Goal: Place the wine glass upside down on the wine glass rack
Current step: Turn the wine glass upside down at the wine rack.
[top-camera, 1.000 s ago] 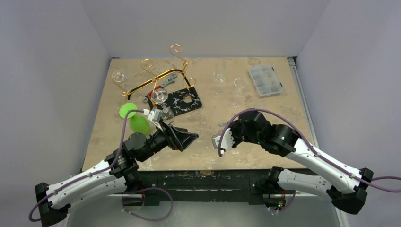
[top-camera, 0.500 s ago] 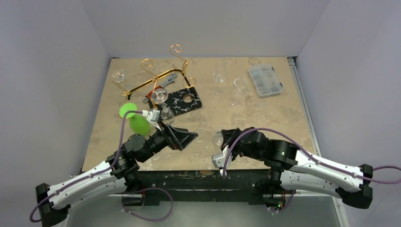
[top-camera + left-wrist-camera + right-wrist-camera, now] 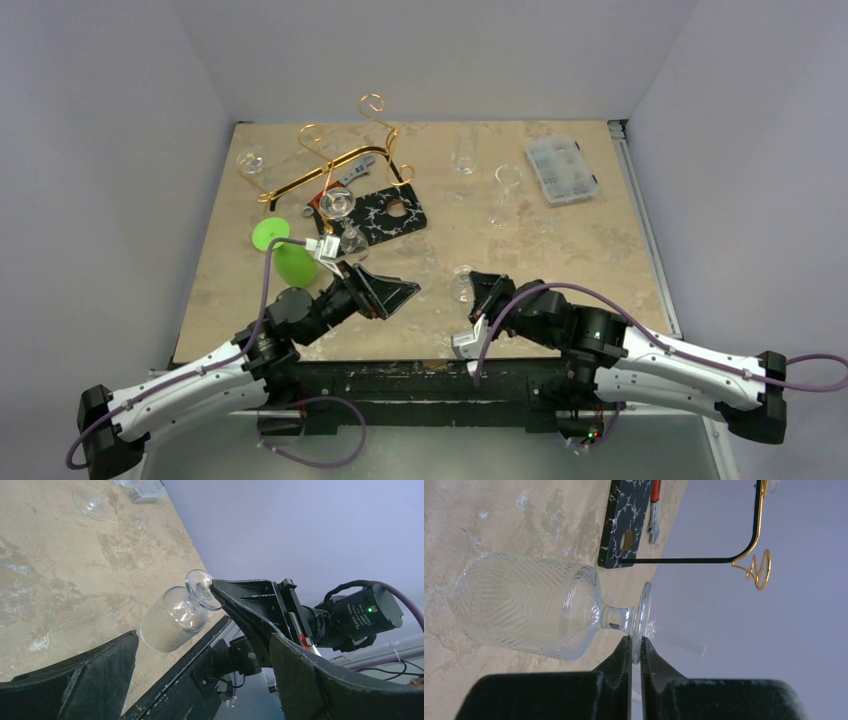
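My right gripper [image 3: 635, 647] is shut on the thin edge of the foot of a clear ribbed wine glass [image 3: 526, 611]. The glass [image 3: 462, 284] hangs low over the table's near middle, foot up and bowl toward the tabletop; I cannot tell whether the rim touches. The left wrist view shows the same wine glass [image 3: 172, 619] tilted, pinched at its foot. My left gripper [image 3: 388, 295] stands open and empty, a short way left of the glass. The gold wire wine glass rack [image 3: 335, 150] stands at the far left, and its scroll loop [image 3: 758, 569] shows in the right wrist view.
A black white-veined board [image 3: 388, 214] lies by the rack with a wrench [image 3: 352, 170] behind it. Green pieces [image 3: 283, 250] lie near my left wrist. Other clear glasses [image 3: 463, 150] [image 3: 507, 186] [image 3: 250, 160] and a plastic organiser box [image 3: 562, 170] stand farther back.
My right arm has drawn back toward the table's near edge and dropped lower, carrying the glass with it. The left arm has barely shifted.
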Controlling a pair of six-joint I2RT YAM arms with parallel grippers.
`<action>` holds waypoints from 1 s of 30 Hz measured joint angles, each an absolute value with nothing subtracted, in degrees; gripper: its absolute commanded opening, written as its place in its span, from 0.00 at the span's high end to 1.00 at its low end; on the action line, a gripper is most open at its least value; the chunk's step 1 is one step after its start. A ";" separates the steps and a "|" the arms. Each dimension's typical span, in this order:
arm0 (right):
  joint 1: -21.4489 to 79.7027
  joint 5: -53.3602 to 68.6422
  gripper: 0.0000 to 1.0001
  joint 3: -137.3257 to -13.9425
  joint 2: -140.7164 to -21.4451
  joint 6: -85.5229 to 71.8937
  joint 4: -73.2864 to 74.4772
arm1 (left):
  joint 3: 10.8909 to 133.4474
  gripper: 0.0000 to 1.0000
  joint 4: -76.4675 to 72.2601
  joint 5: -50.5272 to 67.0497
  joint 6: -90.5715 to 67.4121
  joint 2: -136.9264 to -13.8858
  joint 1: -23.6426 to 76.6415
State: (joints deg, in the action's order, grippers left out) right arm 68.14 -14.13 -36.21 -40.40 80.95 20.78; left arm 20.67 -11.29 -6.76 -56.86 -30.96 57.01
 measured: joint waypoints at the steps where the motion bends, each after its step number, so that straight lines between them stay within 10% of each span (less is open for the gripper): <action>1: 68.18 -14.24 1.00 -35.99 -40.29 81.32 20.49 | 20.36 0.00 -11.86 -6.68 -57.14 -31.27 56.99; 30: 72.27 -13.78 1.00 -28.16 -39.44 93.84 2.81 | 16.49 0.45 -36.93 -3.53 -72.93 -51.16 56.62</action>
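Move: The wine glass, already upside down with its foot pinched in the right fingers, has its middle about 2 cm ahead, 2 cm left and 6 cm below the right hand. From the left hand it is roughly 11 cm right, 4 cm ahead and 5 cm lower. The hung glass is some 15 cm ahead and 11 cm left of the left hand; the green goblet is about 9 cm ahead and 22 cm left of it, both slightly lower. Left gripper partly closes, moving 5 cm right and down towards the foot; right brings the glass 3 cm left, rising. ##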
